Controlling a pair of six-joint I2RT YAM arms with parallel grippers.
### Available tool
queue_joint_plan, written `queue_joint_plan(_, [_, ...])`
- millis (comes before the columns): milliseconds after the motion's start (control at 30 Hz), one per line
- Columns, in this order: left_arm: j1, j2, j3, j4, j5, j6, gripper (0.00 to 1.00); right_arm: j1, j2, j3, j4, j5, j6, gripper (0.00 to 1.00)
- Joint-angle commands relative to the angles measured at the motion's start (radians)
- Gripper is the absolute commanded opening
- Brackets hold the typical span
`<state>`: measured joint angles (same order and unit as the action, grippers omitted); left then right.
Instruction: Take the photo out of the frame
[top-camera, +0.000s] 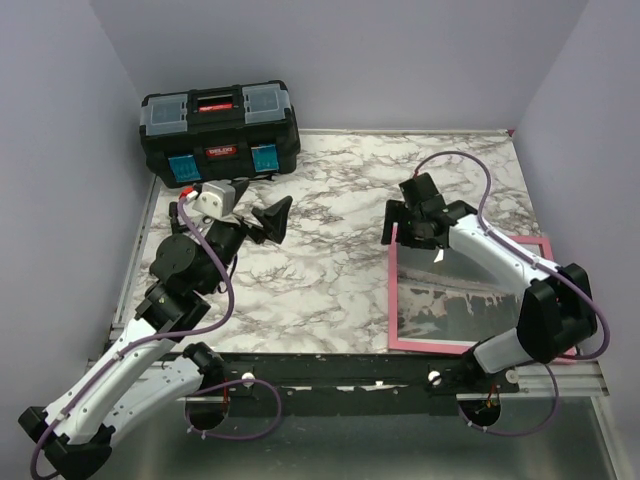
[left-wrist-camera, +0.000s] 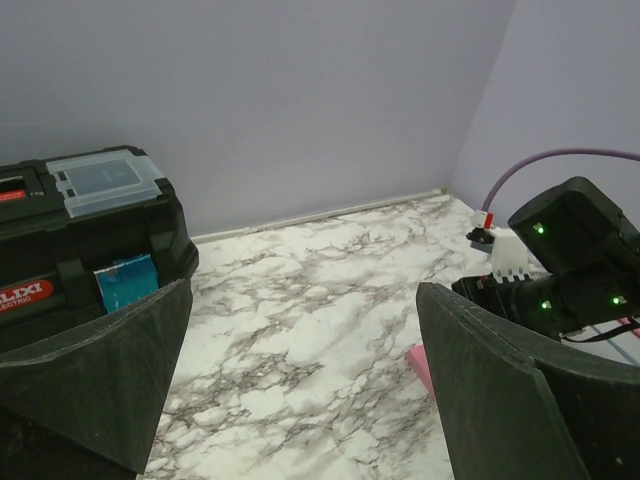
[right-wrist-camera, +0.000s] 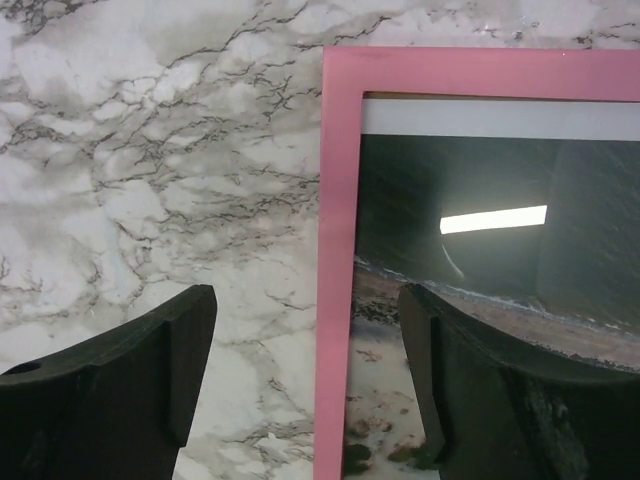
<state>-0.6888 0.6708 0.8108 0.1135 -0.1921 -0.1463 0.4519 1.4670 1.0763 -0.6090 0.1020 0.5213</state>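
Note:
The pink frame (top-camera: 393, 300) lies flat on the marble table at the right, with the greyscale photo (top-camera: 450, 300) inside it under reflective glazing. My right gripper (top-camera: 398, 232) hovers over the frame's far left corner. In the right wrist view it (right-wrist-camera: 310, 370) is open, and its two dark fingers straddle the frame's left border (right-wrist-camera: 335, 300), one over bare marble, the other over the photo (right-wrist-camera: 480, 200). My left gripper (top-camera: 275, 222) stands open in mid-table, holding nothing. In its own view it (left-wrist-camera: 300, 380) looks across bare marble.
A black toolbox (top-camera: 220, 125) with blue latches stands at the back left against the wall, also seen as the toolbox (left-wrist-camera: 90, 240) in the left wrist view. Lilac walls close in the table on three sides. The right arm (top-camera: 500, 260) crosses above the frame.

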Motion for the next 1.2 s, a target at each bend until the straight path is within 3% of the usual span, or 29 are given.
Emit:
queue_joint_plan(0, [-0.002, 0.007, 0.022, -0.011, 0.016, -0.007, 0.99, 0.037, 0.068, 0.077, -0.057, 0.104, 0.006, 0.73])
queue_joint_plan(233, [-0.002, 0.006, 0.024, -0.014, 0.021, -0.012, 0.99, 0.081, 0.163, 0.107, -0.054, 0.151, 0.032, 0.48])
queue_joint_plan(633, [-0.002, 0.007, 0.023, -0.014, 0.027, -0.018, 0.99, 0.091, 0.274, 0.107, -0.032, 0.212, 0.021, 0.49])
queue_joint_plan(1167, [-0.002, 0.049, 0.025, -0.019, 0.039, -0.042, 0.99, 0.099, 0.322, 0.073, 0.016, 0.258, 0.022, 0.37])
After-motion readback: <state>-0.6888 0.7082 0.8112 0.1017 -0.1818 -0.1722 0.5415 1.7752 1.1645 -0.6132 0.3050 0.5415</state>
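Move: The left rail of the pink frame, near its far-left corner, lies about 9 cm below the right hand and some 2 cm ahead, neither left nor right. That corner is roughly 8 cm ahead, also straight on; the photo's middle is about 17 cm to the right and 7 cm back. From the left hand, that stretch of rail is some 20 cm right, 8 cm ahead and 37 cm below. The right hand sinks about 7 cm astride the frame's left rail, rolling some 15 degrees and half-closing its fingers. ##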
